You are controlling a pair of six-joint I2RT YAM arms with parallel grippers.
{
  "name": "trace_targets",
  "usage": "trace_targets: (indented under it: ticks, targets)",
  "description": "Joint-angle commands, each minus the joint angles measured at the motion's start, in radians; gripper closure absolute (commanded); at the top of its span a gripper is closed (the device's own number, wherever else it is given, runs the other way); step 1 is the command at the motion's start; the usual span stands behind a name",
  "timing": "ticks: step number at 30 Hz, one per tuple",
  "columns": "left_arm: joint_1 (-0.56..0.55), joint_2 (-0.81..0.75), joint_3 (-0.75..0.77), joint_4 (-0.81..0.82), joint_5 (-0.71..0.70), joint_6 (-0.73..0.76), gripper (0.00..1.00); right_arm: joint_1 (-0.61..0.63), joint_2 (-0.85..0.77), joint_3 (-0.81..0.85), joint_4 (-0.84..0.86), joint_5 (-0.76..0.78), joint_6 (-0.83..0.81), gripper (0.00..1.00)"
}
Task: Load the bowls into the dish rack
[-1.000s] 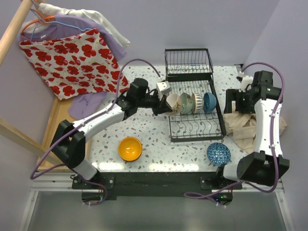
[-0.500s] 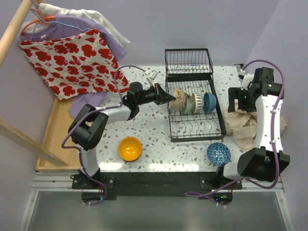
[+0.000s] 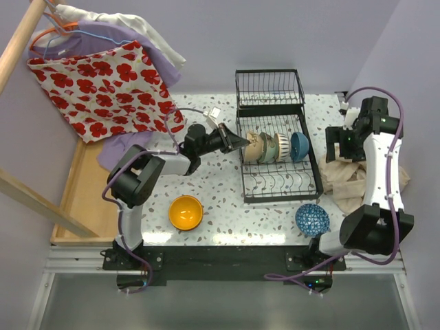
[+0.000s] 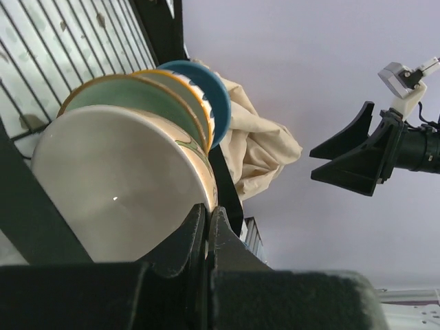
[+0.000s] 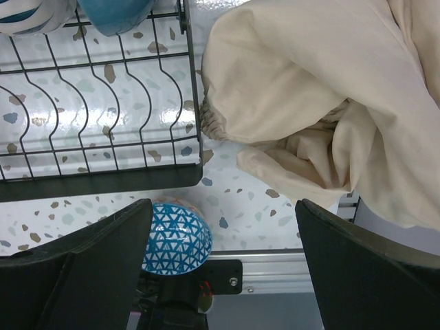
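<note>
The black wire dish rack [image 3: 275, 187] holds a row of upright bowls: cream [image 3: 250, 146], pale green [image 3: 265, 146], patterned [image 3: 281, 146] and blue [image 3: 300, 145]. My left gripper [image 3: 240, 142] is at the rack's left side, shut on the rim of the cream bowl [image 4: 117, 185]; its fingertips [image 4: 207, 210] pinch that rim. An orange-yellow bowl [image 3: 185, 212] sits on the table in front of the left arm. A blue-white patterned bowl [image 3: 312, 219] lies near the front edge, below my open right gripper [image 5: 223, 268], which hangs empty right of the rack [image 5: 103, 184].
A crumpled beige cloth [image 3: 347, 180] lies at the right of the rack. A taller wire basket [image 3: 269, 89] adjoins the rack at the back. A wooden tray [image 3: 81, 199] and hanging clothes [image 3: 103, 75] are at the left.
The left arm's elbow has swung back and right while its gripper stayed at the rack's left side, still on the cream bowl. The right arm shifted only slightly.
</note>
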Motion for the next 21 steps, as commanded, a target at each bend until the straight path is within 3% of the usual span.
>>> trace_targets:
  ticks: [1,12,19,21]
  targets:
    - [-0.005,-0.010,-0.031,0.075,-0.046,-0.081,1.00,-0.005,0.008,0.004,0.000,0.009,-0.016,0.11]
    - [-0.005,0.037,-0.011,-0.025,-0.100,-0.136,1.00,-0.005,0.000,-0.026,0.004,-0.002,-0.013,0.11]
    - [0.001,0.008,0.018,-0.105,-0.085,-0.087,0.58,-0.005,-0.027,-0.040,0.008,-0.010,-0.008,0.11]
    - [0.008,-0.039,0.011,-0.196,-0.095,-0.074,0.48,-0.005,-0.035,-0.045,0.005,-0.014,-0.009,0.11]
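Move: My left hand still pinches the rim of the tan bowl, held on edge with its middle about 5 cm below the fingers and 2 cm to their right. Its slot is just beneath. Level with my hand and some 8 cm lower, the green bowl stands about 7 cm right, the striped bowl 12 and the blue bowl 17. From my right hand, the tan bowl lies about 25 cm left, 8 farther out and 9 below. I lower the tan bowl about 2 cm with my left hand, down into the rack beside the green bowl, easing back slightly and then forward again. Then I open my fingers nearly halfway to free the rim and sink another centimetre or so, the hand tipping downward some 10 degrees overall. ##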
